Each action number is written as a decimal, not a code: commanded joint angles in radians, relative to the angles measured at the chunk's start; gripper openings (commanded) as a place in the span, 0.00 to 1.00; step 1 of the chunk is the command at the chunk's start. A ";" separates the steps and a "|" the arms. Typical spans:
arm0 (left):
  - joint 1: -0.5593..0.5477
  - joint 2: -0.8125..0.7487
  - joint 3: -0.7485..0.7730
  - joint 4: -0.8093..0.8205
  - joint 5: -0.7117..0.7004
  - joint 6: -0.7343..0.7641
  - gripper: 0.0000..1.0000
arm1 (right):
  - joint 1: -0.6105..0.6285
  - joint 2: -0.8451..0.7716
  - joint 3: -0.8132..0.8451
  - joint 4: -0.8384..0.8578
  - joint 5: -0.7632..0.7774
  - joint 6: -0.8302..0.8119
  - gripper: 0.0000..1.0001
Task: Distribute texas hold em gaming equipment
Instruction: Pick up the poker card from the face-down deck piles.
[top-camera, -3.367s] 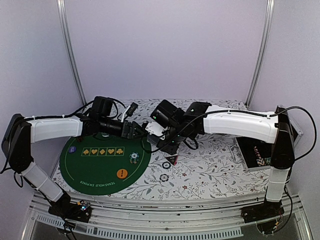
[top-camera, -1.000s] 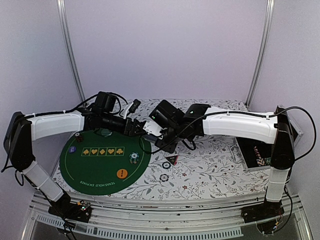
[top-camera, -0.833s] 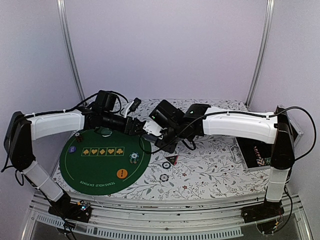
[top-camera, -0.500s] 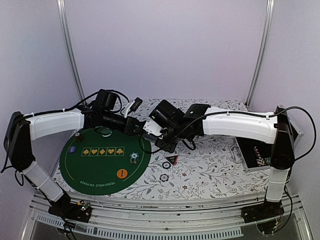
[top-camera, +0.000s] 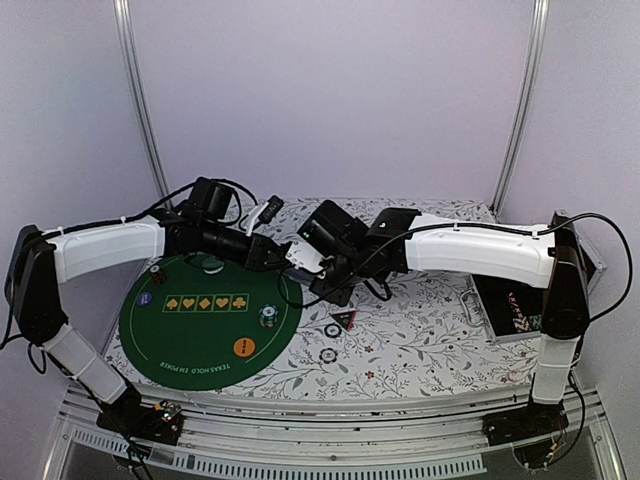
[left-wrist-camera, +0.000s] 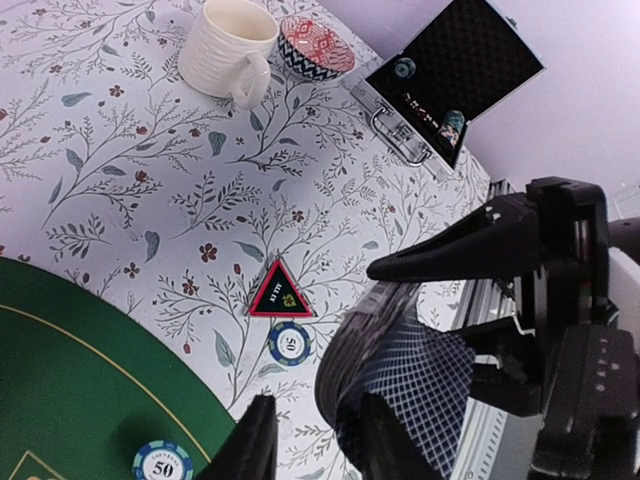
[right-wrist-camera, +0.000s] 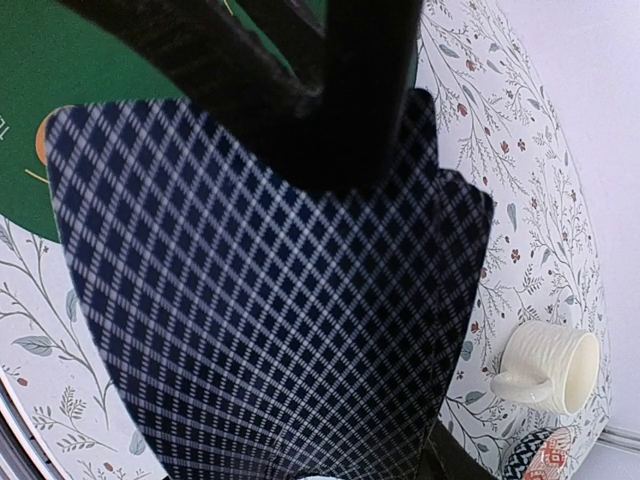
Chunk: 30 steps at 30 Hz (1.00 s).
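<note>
My right gripper (top-camera: 312, 264) is shut on a bowed deck of grey-blue diamond-backed playing cards (right-wrist-camera: 270, 320), which fills the right wrist view and hides its own fingers. My left gripper (left-wrist-camera: 325, 420) meets the deck (left-wrist-camera: 400, 370) with its jaws half closed and still apart. One finger (right-wrist-camera: 370, 100) lies over the top card and the other stays off the deck's edge. A black-and-red triangular marker (left-wrist-camera: 277, 295) and a blue chip (left-wrist-camera: 291, 343) lie on the floral cloth below. On the green mat (top-camera: 190, 335) sit an orange button (top-camera: 244, 347) and a chip (top-camera: 267, 316).
A cream mug (left-wrist-camera: 228, 45) and a red-patterned dish (left-wrist-camera: 316, 45) stand at the back of the cloth. An open black case (left-wrist-camera: 455, 70) with chips lies at the right. Another chip (top-camera: 328, 355) lies near the front, and more chips (top-camera: 157, 272) sit at the mat's far left.
My left gripper has stayed at the deck's edge, and its jaws have narrowed around it. The right arm holds the deck in the same place.
</note>
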 joint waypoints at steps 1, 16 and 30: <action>-0.003 0.002 0.027 -0.025 0.034 0.011 0.23 | 0.006 0.014 0.003 0.023 0.022 0.000 0.46; -0.001 -0.041 0.023 -0.047 0.099 0.035 0.00 | 0.003 0.009 -0.016 0.027 0.036 -0.002 0.45; 0.042 -0.103 0.008 -0.019 0.130 0.019 0.00 | -0.010 -0.011 -0.043 0.051 0.021 0.009 0.45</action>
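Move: The poker card to be taken is on the deck in the right fingers, whose middle lies about 4 cm right of the left hand, 3 cm back and slightly below. Some 18 cm below the left hand, the ALL IN triangle lies 15 cm to its right and level with it, the blue chip 13 cm right and 3 cm back, the mat chip 2 cm left and level. From the right hand the deck is 4 cm left, level, 1 cm higher. Already at the deck's near edge, the left fingers close from about a third open to shut, pinching the poker card. That hand draws up and back, slowly at first and then faster upward, about 4 cm in all, peeling the card from the deck, while the right hand keeps its grip on the deck and stays almost in place. ##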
